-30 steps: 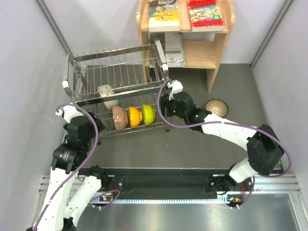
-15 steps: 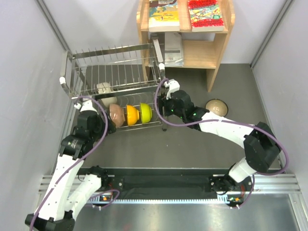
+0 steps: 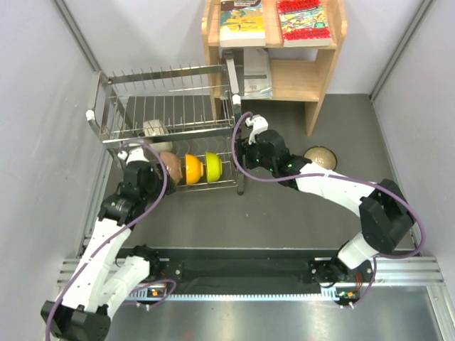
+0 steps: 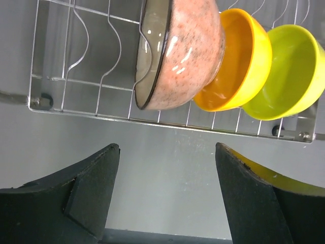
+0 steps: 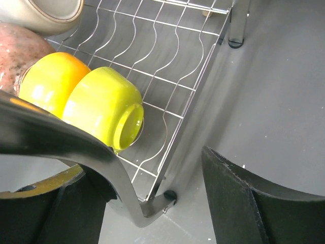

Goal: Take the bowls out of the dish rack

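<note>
The steel dish rack (image 3: pixel 170 106) stands at the back left. On its lower tier sits a cream bowl (image 3: pixel 155 132). That tier also holds a pinkish-brown bowl (image 3: pixel 170 168), an orange bowl (image 3: pixel 192 168) and a yellow-green bowl (image 3: pixel 212 165), all on edge. My left gripper (image 4: pixel 167 152) is open and empty in front of the rack's lower wire edge (image 4: pixel 76 96), short of the pinkish-brown bowl (image 4: pixel 188 51). My right gripper (image 5: pixel 152 162) is open at the rack's right front corner. The rack's bent steel bar (image 5: pixel 117 183) lies against the left finger, beside the yellow-green bowl (image 5: pixel 101 107).
A wooden bookshelf (image 3: pixel 313 71) with books stands behind the rack's right end. One upright bowl (image 3: pixel 320 158) lies on the dark table right of my right arm. Grey walls close in on both sides.
My left arm swung from the rack's left side to the front of its lower tier, and its jaws widened slightly. The rack shifted back and to the left. My right gripper stayed at the rack's corner.
</note>
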Robot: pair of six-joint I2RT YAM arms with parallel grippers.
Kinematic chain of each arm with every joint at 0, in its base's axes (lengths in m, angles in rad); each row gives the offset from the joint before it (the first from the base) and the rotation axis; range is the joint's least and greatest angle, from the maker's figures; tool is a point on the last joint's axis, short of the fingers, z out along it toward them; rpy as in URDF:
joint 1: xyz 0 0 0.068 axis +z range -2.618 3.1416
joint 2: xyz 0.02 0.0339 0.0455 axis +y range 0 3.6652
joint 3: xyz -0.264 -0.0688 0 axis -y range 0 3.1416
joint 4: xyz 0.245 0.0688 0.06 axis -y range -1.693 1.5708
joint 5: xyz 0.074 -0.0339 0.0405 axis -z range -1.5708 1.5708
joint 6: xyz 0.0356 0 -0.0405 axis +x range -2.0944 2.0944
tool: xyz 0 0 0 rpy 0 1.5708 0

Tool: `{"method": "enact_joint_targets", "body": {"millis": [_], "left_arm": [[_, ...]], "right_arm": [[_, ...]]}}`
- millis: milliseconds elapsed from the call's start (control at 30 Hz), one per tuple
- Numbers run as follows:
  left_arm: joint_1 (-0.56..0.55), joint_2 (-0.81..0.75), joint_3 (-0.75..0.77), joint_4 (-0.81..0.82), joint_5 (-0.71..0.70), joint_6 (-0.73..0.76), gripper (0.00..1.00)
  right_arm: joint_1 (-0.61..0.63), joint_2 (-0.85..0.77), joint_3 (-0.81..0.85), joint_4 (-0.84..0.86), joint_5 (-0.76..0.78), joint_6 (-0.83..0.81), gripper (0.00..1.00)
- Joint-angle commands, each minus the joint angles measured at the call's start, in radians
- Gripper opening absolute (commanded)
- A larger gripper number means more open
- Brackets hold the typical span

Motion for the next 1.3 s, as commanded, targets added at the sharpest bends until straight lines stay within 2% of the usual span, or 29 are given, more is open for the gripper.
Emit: {"method": "enact_joint_targets", "body": {"millis": [0,33,133,300,600,733,1067,1267], "left_arm": [[-0.001,-0.093,-0.066,0.090,-0.019,-0.126,0.80],[-0.003,-0.133,-0.106,0.111,-0.019,-0.196,0.78],[-0.005,-0.240,-0.213,0.182,-0.042,-0.279,0.77],[-0.005,-0.349,-0.282,0.246,-0.151,-0.269,0.76],[-0.005,-0.245,-0.335,0.470,-0.153,-0.117,0.77],[-0.005,-0.167,-0.339,0.502,-0.145,-0.082,0.77],[-0.005,-0.164,-0.422,0.659,-0.142,0.023,0.77],[-0.005,-0.176,-0.494,0.769,-0.070,0.067,0.76]], "right_arm": [[-0.027,-0.009,0.013,0.032,0.011,0.019,0.69],[-0.028,-0.012,0.010,0.032,0.007,0.022,0.69],[-0.030,-0.028,0.008,0.029,0.001,0.020,0.69],[-0.036,-0.035,0.011,0.015,-0.005,0.002,0.69],[-0.047,-0.058,0.005,-0.004,-0.013,-0.006,0.69],[-0.059,-0.074,-0.004,-0.007,-0.014,-0.014,0.69],[-0.082,-0.080,-0.032,-0.001,-0.034,-0.023,0.69],[-0.088,-0.069,-0.035,0.002,-0.048,-0.024,0.69]]}}
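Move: Just ahead of the left hand, the pinkish bowl stands on edge on the lower rack, its middle about 7 cm forward, 2 cm right and 6 cm below. The yellow bowl is 10 cm right and 7 cm ahead, the green bowl 15 cm right and 8 cm ahead, both similarly low; the white cup lies 15 cm ahead and 2 cm left. From the right hand, the pinkish bowl is about 22 cm left, 4 cm back and 6 cm lower. Drawing back and down a little first, the left hand then reaches forward about 5 cm and on down towards the pinkish bowl's near edge, ending some 3 cm lower than it began. Its fingers tip up about 20 degrees and stay wide open, coming up on either side of the bowl's front wall, the right finger close to the outside. The right hand stays by the rack's right-hand post. ##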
